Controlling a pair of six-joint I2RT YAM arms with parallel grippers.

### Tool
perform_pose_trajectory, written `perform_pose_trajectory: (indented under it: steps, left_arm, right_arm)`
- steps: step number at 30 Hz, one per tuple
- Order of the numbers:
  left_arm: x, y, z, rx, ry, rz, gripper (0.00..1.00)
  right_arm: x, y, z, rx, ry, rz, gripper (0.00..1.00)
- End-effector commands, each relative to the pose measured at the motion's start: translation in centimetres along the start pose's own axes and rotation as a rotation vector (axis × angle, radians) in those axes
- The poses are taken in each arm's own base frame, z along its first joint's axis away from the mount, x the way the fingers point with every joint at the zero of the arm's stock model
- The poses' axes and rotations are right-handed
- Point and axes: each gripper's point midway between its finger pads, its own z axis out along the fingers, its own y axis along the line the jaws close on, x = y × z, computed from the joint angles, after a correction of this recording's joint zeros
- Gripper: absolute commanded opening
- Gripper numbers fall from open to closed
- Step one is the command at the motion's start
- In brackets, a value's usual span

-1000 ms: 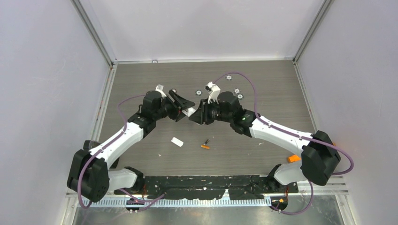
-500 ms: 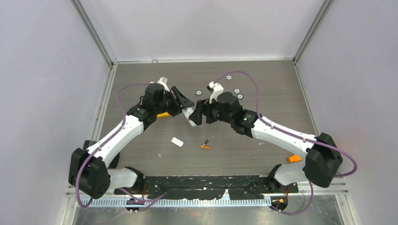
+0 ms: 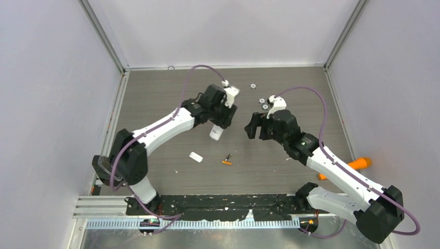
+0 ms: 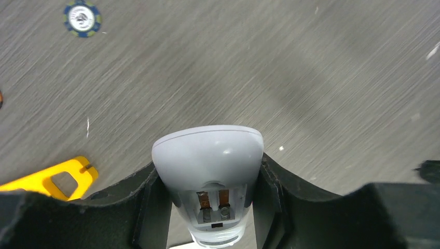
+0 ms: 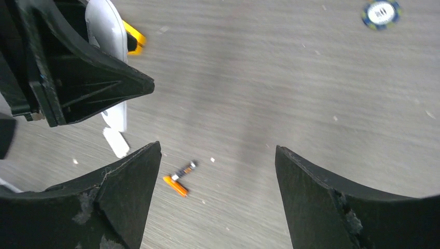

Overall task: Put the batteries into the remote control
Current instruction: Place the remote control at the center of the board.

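Observation:
My left gripper is shut on the white remote control and holds it above the table, its lower end hanging below the jaws. In the left wrist view the remote shows an open battery bay with two metal contacts. My right gripper is open and empty, just right of the remote. In the right wrist view the orange battery and the dark battery lie touching on the table between my jaws. They lie in front of the remote in the top view.
A small white tab lies left of the batteries. A flat orange triangle lies under the left gripper. Round chips lie at the back. A big orange stick lies at the right edge.
Both grippers met at the remote before. The right gripper has let go and drawn back to the right, open. The left arm has swung right with the remote in it.

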Motion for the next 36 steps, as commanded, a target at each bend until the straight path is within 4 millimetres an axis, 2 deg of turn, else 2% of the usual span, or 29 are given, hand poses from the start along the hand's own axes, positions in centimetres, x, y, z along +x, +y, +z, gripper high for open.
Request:
perform_pose_trajectory:
  steps: [1,3,10,16,24,30,36]
  left_arm:
    - [2.7,1.1,1.4,-0.049,0.181,0.407,0.00]
    - [3.4,0.7,2.2,-0.018,0.210,0.480,0.00]
    - [6.5,-0.5,3.9,0.069,0.315,0.559,0.00]
    - [8.8,-0.6,5.4,0.066,0.404,0.613,0.00]
    - [10.4,-0.3,6.2,0.076,0.461,0.632,0.14]
    - [11.9,0.6,7.2,0.049,0.532,0.638,0.14]
    - [12.6,0.6,7.5,0.054,0.552,0.626,0.29]
  right_arm:
    - [1.3,-3.0,-1.4,0.119,0.024,-0.014,0.86]
    - [1.8,-3.7,-1.9,0.144,0.027,-0.005,0.86]
    - [3.1,-5.2,-3.0,0.188,0.035,0.036,0.86]
    - [3.3,-5.4,-3.2,0.194,0.042,0.046,0.86]
    - [3.3,-5.6,-3.0,0.205,0.052,0.057,0.86]
    - [3.4,-5.6,-2.9,0.203,0.063,0.085,0.85]
    - [3.3,-5.8,-3.0,0.212,0.058,0.094,0.85]
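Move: The remote control is already in my left hand. The bare spot at the board's center that it is bound for lies about 4 cm back, 1 cm left and some 17 cm below that hand. From the hand, the battery cover is about 10 cm back and 10 cm left, the two batteries 11 cm back and 3 cm right, and the yellow bracket 4 cm ahead and 16 cm left, all on the board. From my empty right hand the spot is roughly 17 cm left, 1 cm ahead and 19 cm below. I lower my left hand about 15 cm towards the middle of the board, quickly at first and then more slowly, easing back some 4 cm. Meanwhile I roll its left side up by about 35 degrees and swing it about 30 degrees clockwise, keeping my grip on the remote control. My open right hand draws off about 6 cm right, sinking and backing a little, away from the remote control. ##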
